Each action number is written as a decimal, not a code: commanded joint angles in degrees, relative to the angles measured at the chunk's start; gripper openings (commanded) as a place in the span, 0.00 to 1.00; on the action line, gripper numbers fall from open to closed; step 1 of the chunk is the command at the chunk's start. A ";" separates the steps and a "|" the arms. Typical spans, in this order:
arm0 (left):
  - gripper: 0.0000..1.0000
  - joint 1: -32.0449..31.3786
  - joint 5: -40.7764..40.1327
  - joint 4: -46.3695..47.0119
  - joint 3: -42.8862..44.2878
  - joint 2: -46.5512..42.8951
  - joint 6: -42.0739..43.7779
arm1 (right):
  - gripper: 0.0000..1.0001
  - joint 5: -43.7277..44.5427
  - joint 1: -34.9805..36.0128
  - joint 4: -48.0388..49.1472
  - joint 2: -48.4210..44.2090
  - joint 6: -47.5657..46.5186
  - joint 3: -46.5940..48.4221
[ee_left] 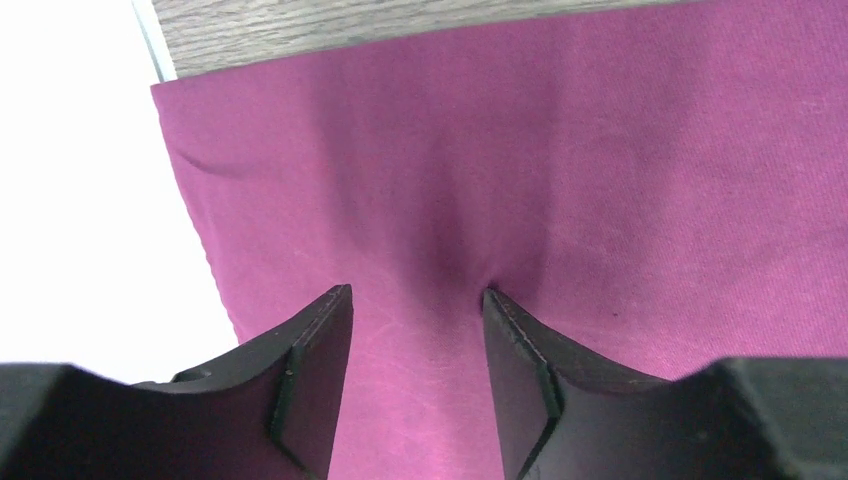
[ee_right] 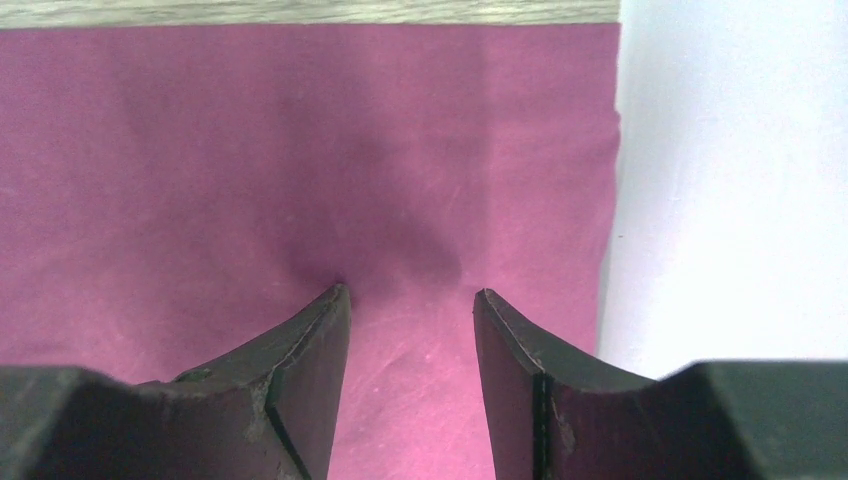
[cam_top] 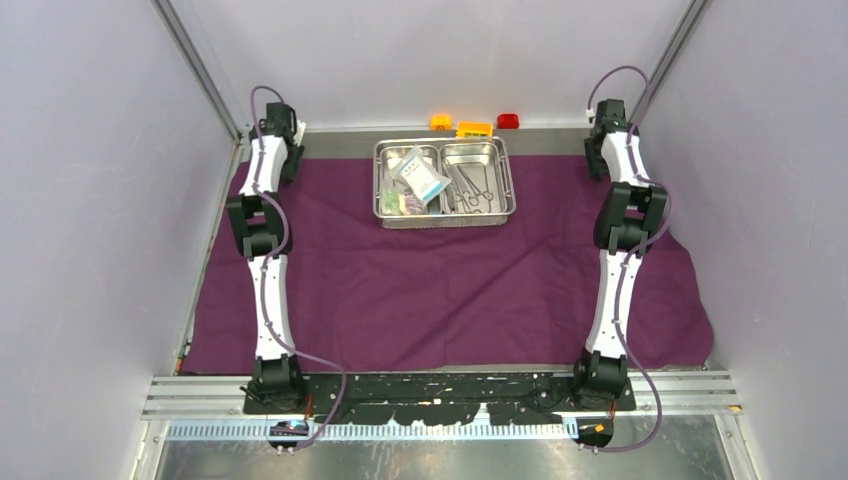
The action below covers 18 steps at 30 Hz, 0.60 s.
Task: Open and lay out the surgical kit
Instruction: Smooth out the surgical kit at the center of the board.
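The dark-purple cloth (cam_top: 450, 290) lies spread flat over the table. On its far middle stands the steel tray (cam_top: 511, 180), with clear packets (cam_top: 420, 178) in its left compartment and scissors and clamps (cam_top: 472, 188) in its right. My left arm (cam_top: 268, 165) reaches to the cloth's far left corner. There my left gripper (ee_left: 415, 292) is open, its tips down at the cloth (ee_left: 600, 180), nothing between them. My right arm (cam_top: 625, 160) reaches to the far right corner. My right gripper (ee_right: 410, 290) is open just above the cloth (ee_right: 200, 150), holding nothing.
A yellow brick (cam_top: 440, 122), an orange brick (cam_top: 473, 129) and a red brick (cam_top: 508, 121) sit on the bare table behind the tray. Pale walls close in both sides. The cloth's edges hang near the walls by each gripper.
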 commanded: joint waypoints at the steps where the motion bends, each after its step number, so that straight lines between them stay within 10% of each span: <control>1: 0.55 1.23 -3.47 2.04 0.07 0.97 2.47 | 0.54 5.55 -1.53 2.54 0.15 -4.62 -2.99; 12: 0.84 1.28 -7.13 3.83 2.25 1.68 3.85 | 0.53 7.61 -3.34 2.02 -0.84 -7.94 -0.44; 18: 1.00 1.30 -0.80 5.03 -3.32 -8.63 -0.59 | 0.54 -10.36 -4.35 0.81 -14.59 0.41 -9.29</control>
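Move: Ahead and outward of the right hand, the cloth's far-right corner lies about 6 cm farther out and 8 cm to the right, roughly 2 cm lower. The tray's middle is some 45 cm to this hand's left and 3 cm nearer the base; the red block is about 28 cm left and 15 cm ahead. For the left hand, the cloth's far-left corner is about 5 cm ahead, 11 cm left and 2 cm below; the tray's middle sits 42 cm right and 3 cm back. Sweeping right towards the cloth's right border, the right hand goes about 5 cm low over the fabric with half-open fingers seeming to brush it, rolling slightly, then draws back nearly 2 cm and starts to return left. The left hand drifts 2 cm left while rising 1.5 cm, its empty fingers spreading from half to fully open. ##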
